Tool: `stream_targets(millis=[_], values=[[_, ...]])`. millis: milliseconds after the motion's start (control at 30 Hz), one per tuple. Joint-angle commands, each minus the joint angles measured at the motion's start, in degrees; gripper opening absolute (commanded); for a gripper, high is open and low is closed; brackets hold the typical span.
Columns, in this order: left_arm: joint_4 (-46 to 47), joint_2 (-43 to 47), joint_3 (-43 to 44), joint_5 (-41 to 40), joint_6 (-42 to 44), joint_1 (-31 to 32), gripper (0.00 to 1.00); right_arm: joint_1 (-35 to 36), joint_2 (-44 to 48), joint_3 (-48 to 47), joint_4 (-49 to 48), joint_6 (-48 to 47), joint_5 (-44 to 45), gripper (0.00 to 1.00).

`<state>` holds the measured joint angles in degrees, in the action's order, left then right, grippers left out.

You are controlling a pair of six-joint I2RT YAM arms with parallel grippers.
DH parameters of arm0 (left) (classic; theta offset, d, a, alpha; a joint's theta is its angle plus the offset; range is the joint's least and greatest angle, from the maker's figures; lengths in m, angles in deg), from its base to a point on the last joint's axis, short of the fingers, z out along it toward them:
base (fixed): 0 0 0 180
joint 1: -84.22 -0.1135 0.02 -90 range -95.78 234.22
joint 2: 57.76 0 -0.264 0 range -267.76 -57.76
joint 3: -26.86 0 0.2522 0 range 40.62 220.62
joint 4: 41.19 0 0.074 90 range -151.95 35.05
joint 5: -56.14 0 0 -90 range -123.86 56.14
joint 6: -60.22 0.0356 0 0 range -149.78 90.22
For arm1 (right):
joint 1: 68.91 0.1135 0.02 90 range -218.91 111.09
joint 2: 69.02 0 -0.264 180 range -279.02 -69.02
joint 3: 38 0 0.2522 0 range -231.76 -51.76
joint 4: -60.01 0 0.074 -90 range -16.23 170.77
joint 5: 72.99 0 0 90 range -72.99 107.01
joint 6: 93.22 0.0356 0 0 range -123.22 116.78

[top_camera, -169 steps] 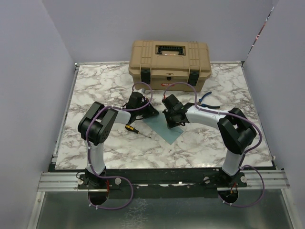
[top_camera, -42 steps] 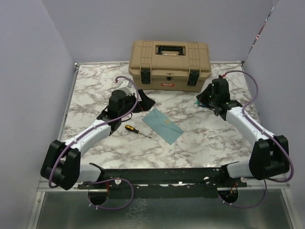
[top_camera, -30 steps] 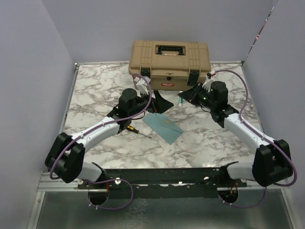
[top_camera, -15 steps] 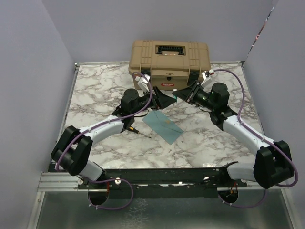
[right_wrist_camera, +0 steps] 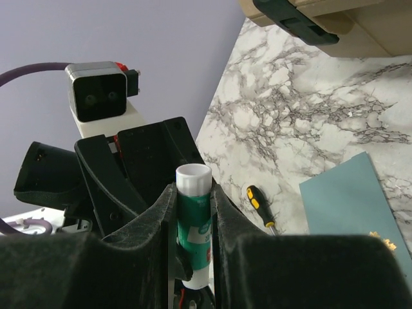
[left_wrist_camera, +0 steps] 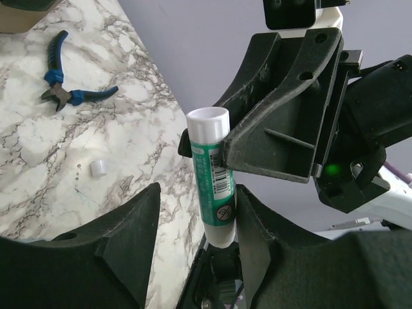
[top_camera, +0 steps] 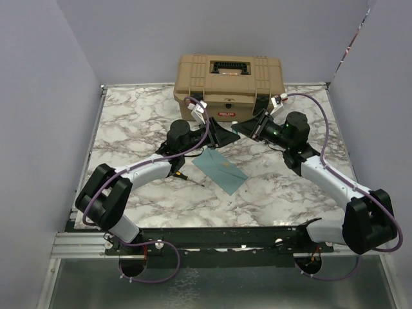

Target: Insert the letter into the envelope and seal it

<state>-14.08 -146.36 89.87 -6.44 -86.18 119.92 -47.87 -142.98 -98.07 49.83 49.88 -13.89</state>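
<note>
The teal envelope [top_camera: 220,172] lies flat on the marble table, flap shut, below both grippers; one corner of it [right_wrist_camera: 351,203] shows in the right wrist view. The letter is out of view. My right gripper [top_camera: 241,127] [right_wrist_camera: 193,190] is shut on a green-and-white glue stick [right_wrist_camera: 194,222] [left_wrist_camera: 212,170], held in the air in front of the toolbox. My left gripper [top_camera: 225,134] [left_wrist_camera: 198,207] faces it, open around the stick's white lower end. One left finger [left_wrist_camera: 252,225] touches the stick. The other left finger [left_wrist_camera: 132,238] stands apart from it.
A tan toolbox [top_camera: 228,78] stands shut at the back of the table. A yellow-handled screwdriver [top_camera: 180,175] [right_wrist_camera: 261,205] lies left of the envelope. Blue pliers [left_wrist_camera: 67,90] and a small white cap [left_wrist_camera: 98,168] lie on the marble.
Both arms swung in from the sides and met above the envelope. The left jaws have narrowed around the glue stick's lower end. The right grip on the stick is new.
</note>
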Motion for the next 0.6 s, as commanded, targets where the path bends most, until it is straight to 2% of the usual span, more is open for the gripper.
stream_targets(millis=[0, 67, 133, 167, 233, 300, 367, 400, 467, 567], values=[[0.89, -1.77, 1.86, 2.29, 0.82, 0.07, 0.49, 0.45, -0.55, -0.01, -0.98, -0.54, -4.46, 0.16], [0.89, -2.2, 2.19, 3.25, 1.6, 0.07, 0.45, 0.5, -0.58, -0.26, -0.31, -0.89, -4.82, 0.17], [0.89, -2.78, 2.8, 4.86, 2.41, 0.07, 0.35, 0.49, -0.49, -0.38, -0.13, -1.33, -5.52, 0.17], [0.89, -3.07, 3.12, 5.77, 2.85, 0.07, 0.26, 0.5, -0.37, -0.51, 0.54, -1.49, -5.53, 0.17], [0.89, -3.34, 3.55, 7.98, 4.95, 0.07, 0.01, 0.5, 0.08, -1.18, 2.72, -3.05, -5.43, 0.21], [0.89, -2.85, 3.06, 9.62, 8.07, 0.0, 0.0, 0.5, 0.92, -3.27, 8.96, -6.86, -4.02, 0.34], [0.07, -1.58, 2.08, 10.12, 12.36, -0.02, 0.0, 0.49, 1.91, -6.3, 17.08, -11.32, 0.0, 0.51], [-0.7, -0.93, 1.67, 9.8, 14.76, 0.02, 0.0, 0.5, 2.33, -8.06, 21.63, -13.11, 3.28, 0.56], [-2.07, 0.16, 1.17, 8.8, 18.84, 0.06, 0.0, 0.69, 2.05, -11.83, 30.23, -13.3, 10.18, 0.58], [-3.79, 0.38, 1.37, 8.6, 23.57, 0.11, 0.0, 2.13, -0.28, -15.84, 35.75, -13.78, 14.79, 0.59]])
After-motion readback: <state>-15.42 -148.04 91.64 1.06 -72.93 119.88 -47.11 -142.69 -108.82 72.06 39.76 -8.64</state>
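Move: The glue stick stands upright in the right fingers, its middle about 2 cm below that hand. From the half-open left fingers around its lower half, the middle is 1 cm back, 1 cm right and 2 cm up. From the left hand, the envelope lies roughly 8 cm back and 5 cm left, the loose cap some 4 cm back and 14 cm right, and the pliers about 9 cm ahead and 20 cm right, all around 20 cm below. The left fingers close from about half open and pinch the lower part of the glue stick while the hand eases about 1 cm right and back, turning slightly clockwise, then sinks about 1 cm and rolls some 10 degrees about its finger line. The right hand keeps its hold and sinks about 1 cm until the left has closed, then opens its fingers well apart, lets go of the stick's upper part and comes back up, starting off to the right and slightly forward with a tilt of some 10 degrees that raises its right side. ##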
